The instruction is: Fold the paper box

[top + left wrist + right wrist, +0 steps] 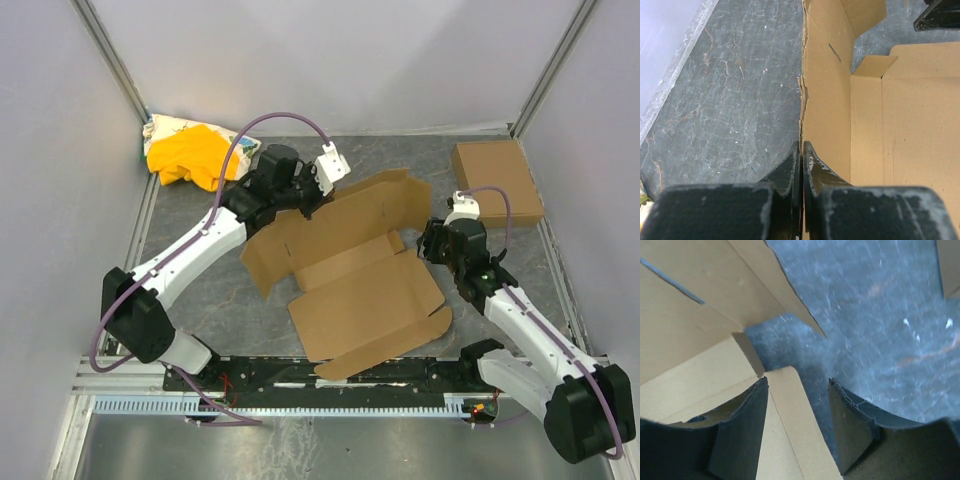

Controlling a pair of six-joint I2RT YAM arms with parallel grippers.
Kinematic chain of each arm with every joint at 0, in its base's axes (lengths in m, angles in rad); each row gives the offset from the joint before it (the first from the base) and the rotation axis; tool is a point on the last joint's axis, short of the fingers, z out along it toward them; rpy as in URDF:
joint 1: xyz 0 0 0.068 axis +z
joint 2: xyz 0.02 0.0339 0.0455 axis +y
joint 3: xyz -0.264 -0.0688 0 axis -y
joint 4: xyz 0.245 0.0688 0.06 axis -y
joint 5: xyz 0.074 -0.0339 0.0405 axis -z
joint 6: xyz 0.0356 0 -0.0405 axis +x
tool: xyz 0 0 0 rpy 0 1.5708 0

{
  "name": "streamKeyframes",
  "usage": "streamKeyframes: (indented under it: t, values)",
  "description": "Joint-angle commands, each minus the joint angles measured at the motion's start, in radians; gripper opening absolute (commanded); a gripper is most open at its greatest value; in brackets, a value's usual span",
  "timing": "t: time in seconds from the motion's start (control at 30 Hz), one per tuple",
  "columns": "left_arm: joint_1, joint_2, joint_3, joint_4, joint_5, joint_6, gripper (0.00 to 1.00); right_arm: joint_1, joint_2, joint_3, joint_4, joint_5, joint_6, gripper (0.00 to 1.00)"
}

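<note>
The paper box (350, 270) lies spread out as a brown cardboard sheet in the middle of the table, some flaps raised. My left gripper (308, 203) sits at its far left edge. In the left wrist view the gripper (801, 145) is shut on the thin raised edge of a box flap (825, 100). At the sheet's right edge, my right gripper (428, 243) stands open. In the right wrist view the gripper (797, 382) has a rounded flap (790, 410) lying between its fingers, close to the left one and well apart from the right one.
A small ready-folded brown box (497, 180) sits at the back right. A yellow cloth (190, 155) on a printed bag lies in the back left corner. White walls and metal rails enclose the dark grey tabletop (200, 290).
</note>
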Motion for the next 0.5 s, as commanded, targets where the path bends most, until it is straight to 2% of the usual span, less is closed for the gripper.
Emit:
streamKeyframes:
  t: [0.0, 0.17, 0.3, 0.4, 0.47]
  values:
    - [-0.005, -0.059, -0.001, 0.050, 0.031, -0.034, 0.03, -0.007, 0.015, -0.008, -0.042, 0.038, 0.132, 0.59]
    - [-0.008, -0.064, 0.012, 0.034, 0.032, -0.038, 0.03, -0.007, -0.066, 0.019, 0.022, -0.167, 0.056, 0.56]
    - [-0.009, -0.061, 0.019, 0.030, 0.033, -0.047, 0.03, -0.006, -0.095, 0.142, -0.049, -0.190, -0.041, 0.55]
    - [-0.013, -0.053, 0.019, 0.021, 0.040, -0.059, 0.03, -0.007, -0.051, 0.258, -0.098, -0.197, -0.128, 0.58]
    - [-0.020, -0.050, 0.020, 0.012, 0.042, -0.061, 0.03, -0.006, 0.039, 0.370, -0.166, -0.214, -0.188, 0.60]
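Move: The raised far wall's right end flap stands about 8 cm ahead of the right hand and 3 cm to its left, its middle roughly at hand height. The box bottom lies some 11 cm left, 12 cm nearer the base and 13 cm lower; a brown carton sits about 13 cm ahead, 17 cm right and 10 cm below. From the left hand, which still pinches the wall's top edge, that flap is about 20 cm right, 2 cm ahead and 9 cm lower. The far wall is still pinched by its top edge in the left hand, which eases back only about 1 cm. Short of its right end flap the right hand first dips about 2 cm, backing slightly, then swings up to end some 7 cm higher and 2.5 cm farther left, turning about 10 degrees counter-clockwise. Its fingers stay a little over half open; no touch on the flap can be made out. ##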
